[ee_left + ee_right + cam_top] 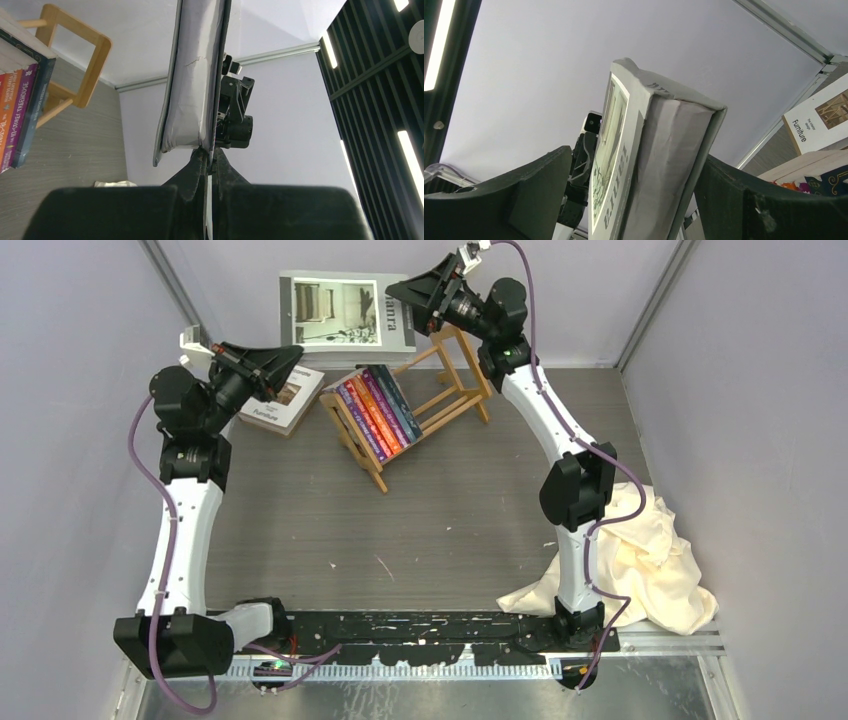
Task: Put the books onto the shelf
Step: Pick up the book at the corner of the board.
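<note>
A large grey book [345,310] is held up in the air above the table. My left gripper [295,358] is at its lower left corner, and in the left wrist view that gripper [209,152] is shut on the thin cover edge of the grey book [192,90]. My right gripper [400,288] is at the book's right side, open wide. Its fingers flank the grey book [664,150] without pressing it. The wooden shelf [445,405] lies mid-table and holds several paperbacks [380,410]. A white book [283,402] lies flat to its left.
A cream cloth [650,560] is heaped at the right near my right arm's base. The shelf's end frame [92,65] and the paperbacks [22,110] are at the left in the left wrist view. The enclosure walls stand close behind the grey book.
</note>
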You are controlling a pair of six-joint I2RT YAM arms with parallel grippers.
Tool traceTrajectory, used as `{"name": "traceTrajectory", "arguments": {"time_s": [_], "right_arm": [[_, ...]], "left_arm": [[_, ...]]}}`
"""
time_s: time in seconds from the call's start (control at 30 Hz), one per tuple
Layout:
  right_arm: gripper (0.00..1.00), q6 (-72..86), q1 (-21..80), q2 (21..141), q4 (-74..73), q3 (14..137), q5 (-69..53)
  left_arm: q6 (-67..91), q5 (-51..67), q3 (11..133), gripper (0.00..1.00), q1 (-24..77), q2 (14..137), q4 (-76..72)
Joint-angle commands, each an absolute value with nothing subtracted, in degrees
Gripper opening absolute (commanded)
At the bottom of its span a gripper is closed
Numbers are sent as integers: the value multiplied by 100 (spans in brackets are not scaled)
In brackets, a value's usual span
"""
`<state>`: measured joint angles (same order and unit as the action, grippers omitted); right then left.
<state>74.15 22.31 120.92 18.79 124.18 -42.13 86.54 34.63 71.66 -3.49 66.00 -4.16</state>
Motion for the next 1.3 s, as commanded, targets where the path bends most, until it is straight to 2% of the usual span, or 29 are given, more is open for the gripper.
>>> {"name": "traceTrajectory", "arguments": {"time_s": [0.0,0.47,0.8,0.93,1.13,1.27], "right_arm": [[90,7531,2215,12081,2309,12526,-4346],[65,7676,2185,12029,2583,12279,-4502],[33,7699,2089,11922,2675,12114,-4575],[31,7704,2045,11868,2702,12070,-4576],[31,7714,1941,11780,2753,11994,-4520],[31,7730,1860,11733,2787,11971,-4476]], "left_arm": [[8585,3683,7501,0,-277,6599,-1055],[8613,3744,7559,0,-229,6771,-1203],[8654,3660,7483,0,-229,6814,-1223],[8666,3624,7438,0,-233,6824,-1231],[8597,3531,7382,24,-229,6772,-1076],[8587,3502,7310,35,-229,6737,-1047]]}}
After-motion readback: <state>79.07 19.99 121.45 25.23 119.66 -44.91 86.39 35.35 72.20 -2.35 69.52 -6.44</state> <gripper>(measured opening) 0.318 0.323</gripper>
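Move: Between the right hand's wide-open fingers is the right end of the big grey book, its middle about 9 cm to that hand's left, 2 cm back and roughly level. The shelf stands about 38 cm below the right hand and 7 cm ahead, with its row of books some 8 cm left and 3 cm ahead. The left hand still grips the near left corner; the grey book's middle lies about 8 cm ahead and 8 cm right. Handing the grey book over in mid-air, the right hand sinks about 2 cm, closing its fingers until they pinch the book's right end, then shifts some 1.5 cm to the right and a little forward. The left hand first eases 1 cm right, then about 1.5 cm forward and 1 cm down, before opening and letting go of its corner. ##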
